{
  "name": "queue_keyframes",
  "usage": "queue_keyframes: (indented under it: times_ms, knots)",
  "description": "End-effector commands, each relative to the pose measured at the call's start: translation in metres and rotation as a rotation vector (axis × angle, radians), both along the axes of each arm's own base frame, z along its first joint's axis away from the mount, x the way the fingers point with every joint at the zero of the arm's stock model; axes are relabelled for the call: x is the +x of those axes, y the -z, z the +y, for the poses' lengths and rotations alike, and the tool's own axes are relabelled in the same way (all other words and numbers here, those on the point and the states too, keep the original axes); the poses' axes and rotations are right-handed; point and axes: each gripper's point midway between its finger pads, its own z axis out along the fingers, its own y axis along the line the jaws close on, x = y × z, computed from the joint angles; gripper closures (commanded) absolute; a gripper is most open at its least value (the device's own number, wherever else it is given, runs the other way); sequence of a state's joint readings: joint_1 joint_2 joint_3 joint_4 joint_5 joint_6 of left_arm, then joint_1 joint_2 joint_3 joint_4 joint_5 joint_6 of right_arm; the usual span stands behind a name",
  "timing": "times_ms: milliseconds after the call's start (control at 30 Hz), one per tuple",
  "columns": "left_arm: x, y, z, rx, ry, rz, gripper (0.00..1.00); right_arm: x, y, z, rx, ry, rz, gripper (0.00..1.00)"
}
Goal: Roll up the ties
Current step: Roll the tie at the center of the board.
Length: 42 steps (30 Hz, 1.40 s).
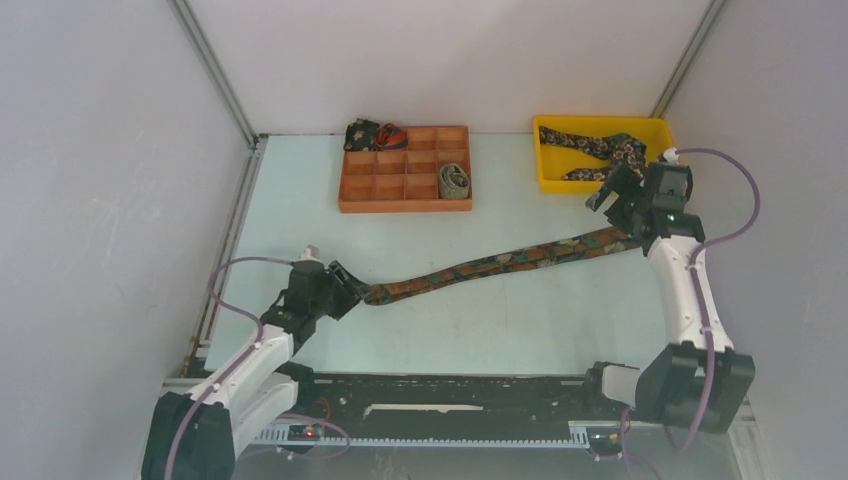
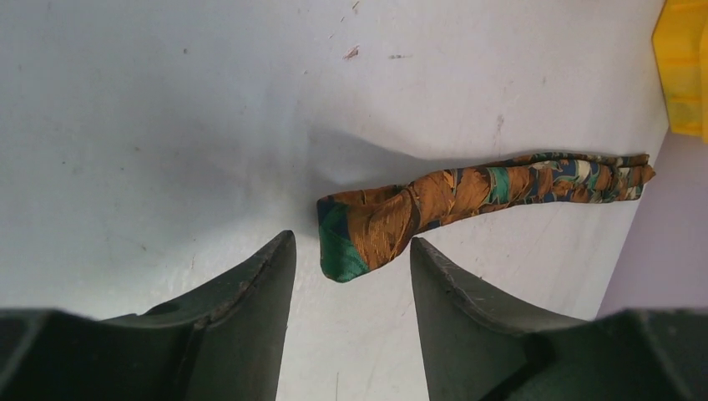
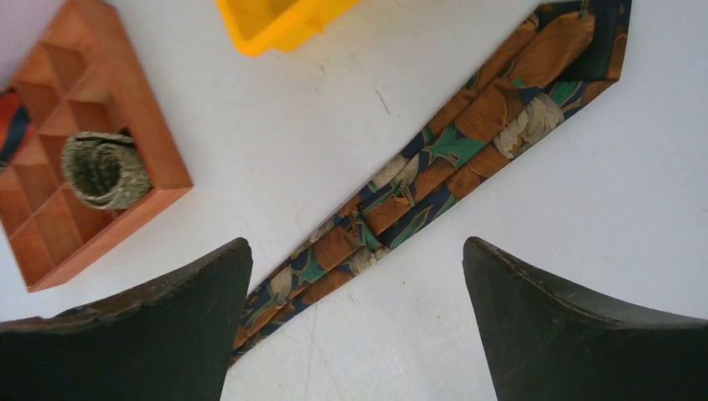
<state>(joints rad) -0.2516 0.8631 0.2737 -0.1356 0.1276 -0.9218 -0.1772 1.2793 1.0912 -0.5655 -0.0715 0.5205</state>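
Observation:
A long brown, green and navy patterned tie (image 1: 500, 262) lies stretched across the table. Its narrow end, folded over, (image 2: 367, 230) rests just ahead of and between the fingertips of my left gripper (image 2: 351, 251), which is open and not touching it; the gripper also shows in the top view (image 1: 347, 287). My right gripper (image 3: 355, 251) is open wide and empty above the tie's wide part (image 3: 467, 125), near its pointed end (image 1: 615, 238). A second tie (image 1: 600, 148) lies in the yellow bin (image 1: 552, 180). A rolled olive tie (image 1: 455, 181) sits in the orange tray (image 1: 405, 205).
The orange compartment tray stands at the back centre, with a dark and red rolled tie (image 1: 372, 134) at its back left corner. The yellow bin is at the back right, close to my right gripper (image 1: 610, 195). White walls enclose the table on three sides.

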Motion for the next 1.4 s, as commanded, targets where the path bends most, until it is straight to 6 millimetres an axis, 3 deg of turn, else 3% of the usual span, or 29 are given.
queue_keyframes:
  times_ms: [0, 133, 267, 433, 633, 967, 1200, 1367]
  knots:
    - [0.011, -0.007, -0.002, -0.031, -0.014, -0.042, 0.43, -0.01, -0.036, 0.005, -0.025, -0.028, -0.153, 0.0]
    - [0.012, -0.004, -0.004, -0.033, -0.01, -0.032, 0.44, -0.011, -0.046, 0.015, 0.104, -0.003, -0.286, 0.0]
    - [0.011, -0.001, -0.003, -0.032, -0.01, -0.02, 0.46, -0.012, -0.028, 0.016, 0.284, 0.005, -0.28, 0.0]
    - [0.009, 0.008, -0.002, -0.034, -0.029, 0.006, 0.5, -0.022, -0.027, 0.009, 0.191, 0.022, -0.272, 0.0]
    - [0.011, 0.015, -0.005, -0.058, -0.033, 0.013, 0.56, -0.026, -0.03, 0.026, 0.144, -0.058, -0.276, 0.0]
    - [0.016, 0.017, -0.008, -0.059, -0.015, 0.002, 0.99, -0.03, -0.02, 0.087, 0.066, -0.232, -0.235, 0.0]
    - [0.028, -0.004, 0.002, 0.052, 0.027, -0.118, 1.0, -0.038, -0.015, 0.138, 0.038, -0.351, -0.228, 0.0]
    - [0.033, -0.02, 0.018, 0.167, 0.026, -0.215, 0.99, -0.044, -0.007, 0.193, 0.041, -0.473, -0.215, 0.0]
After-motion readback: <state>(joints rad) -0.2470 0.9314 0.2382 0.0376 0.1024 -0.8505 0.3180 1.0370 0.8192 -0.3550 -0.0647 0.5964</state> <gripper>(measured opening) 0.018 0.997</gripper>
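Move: The tie's left end lies just ahead of the left fingers, about 1 cm forward, 2 cm to the right and 3 cm below; the orange box is some 25 cm ahead and 9 cm to the right. From the right hand that same end is about 46 cm left, 9 cm back and 16 cm below. The tie's right end lies about 11 cm right and 3 cm ahead of the right hand, the yellow bin about 21 cm ahead and 10 cm right. The left fingers sink about 2.5 cm onto the tie's left end, close and pinch it, then raise it some 2 cm while easing slightly forward. The empty right hand, wide open throughout, rises and dips again, then sweeps about 16 cm left and 5 cm back above the tie, towards the pinched end, swinging roughly 25 degrees counter-clockwise. ##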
